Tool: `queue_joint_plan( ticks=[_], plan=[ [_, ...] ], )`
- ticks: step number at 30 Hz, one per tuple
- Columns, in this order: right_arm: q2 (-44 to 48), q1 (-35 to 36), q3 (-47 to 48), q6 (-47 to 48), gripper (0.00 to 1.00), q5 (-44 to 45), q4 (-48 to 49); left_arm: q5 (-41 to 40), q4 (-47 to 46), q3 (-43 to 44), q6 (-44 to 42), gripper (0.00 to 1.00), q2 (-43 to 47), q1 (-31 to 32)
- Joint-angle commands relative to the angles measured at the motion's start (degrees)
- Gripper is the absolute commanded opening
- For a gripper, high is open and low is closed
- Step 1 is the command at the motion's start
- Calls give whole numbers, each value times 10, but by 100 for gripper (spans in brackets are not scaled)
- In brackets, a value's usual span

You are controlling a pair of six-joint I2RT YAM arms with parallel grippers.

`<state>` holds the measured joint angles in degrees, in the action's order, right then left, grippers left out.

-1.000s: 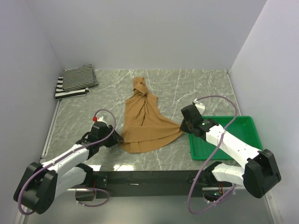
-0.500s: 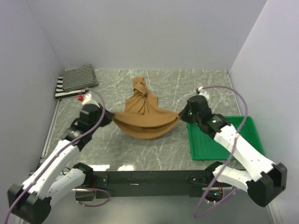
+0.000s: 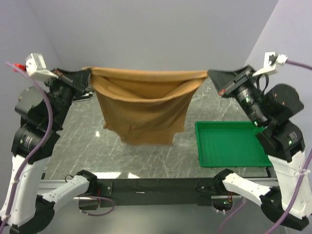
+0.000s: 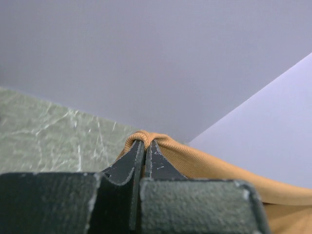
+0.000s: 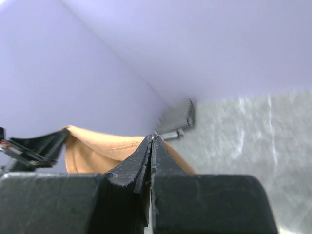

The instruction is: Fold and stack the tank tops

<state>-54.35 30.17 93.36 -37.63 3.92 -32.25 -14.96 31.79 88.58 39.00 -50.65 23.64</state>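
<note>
The plain tan-brown tank top (image 3: pixel 141 107) hangs in the air, stretched wide between both grippers high over the marble table (image 3: pixel 87 146). My left gripper (image 3: pixel 88 73) is shut on its left corner; in the left wrist view the cloth (image 4: pixel 219 170) bunches over the closed gripper tips (image 4: pixel 145 142). My right gripper (image 3: pixel 210 74) is shut on the right corner, and in the right wrist view the tan cloth (image 5: pixel 97 146) runs leftward from its tips (image 5: pixel 151 139). The striped tank tops (image 5: pixel 178 117) lie folded in a stack at the far left corner, mostly hidden behind the left arm in the top view.
A green plastic tray (image 3: pixel 229 144) sits on the table at the near right, below the right arm. Pale walls close in the table on the left, back and right. The black arm base bar (image 3: pixel 156 185) runs along the near edge.
Both arms rose from table height and spread apart, lifting the tan top off the table into a taut hanging sheet. The left gripper shut on its corner during the lift.
</note>
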Motion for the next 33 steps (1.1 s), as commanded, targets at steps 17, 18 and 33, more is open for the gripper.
queue_joint_plan(
  ticks=[17,18,33],
  plan=[
    [-429,-109,422,21,0,-141,5,352,-68,399,4,1,-440,-210],
    [-417,-109,406,19,0,-140,7,356,-64,404,5,1,-441,-215],
    [-166,-117,-430,-55,0,-86,148,369,-191,-399,45,3,-126,-226]
  ],
)
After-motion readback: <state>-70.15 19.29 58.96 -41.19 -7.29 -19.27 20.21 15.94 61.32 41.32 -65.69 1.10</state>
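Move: Beneath and beyond the two raised hands, which hold the brown tank top's hem stretched between them, the bare table where it is to go centres about 19 cm ahead of the left hand, 14 cm to its right and 49 cm below. From the right hand that spot is some 20 cm ahead, 16 cm left and 50 cm down. The folded stack lies roughly 28 cm ahead and 20 cm left of the left hand; the green bin is level with the right hand, about 19 cm to its right. Swinging the tank top fast out over the table, both hands keep their pinch on the hem corners and shoot forward some 23 cm at nearly the same height, the right also drifting left. Both then turn back towards the base by about 12 cm and plunge towards the table, ending 20 to 30 cm below their start, fingertips tipping downward. ##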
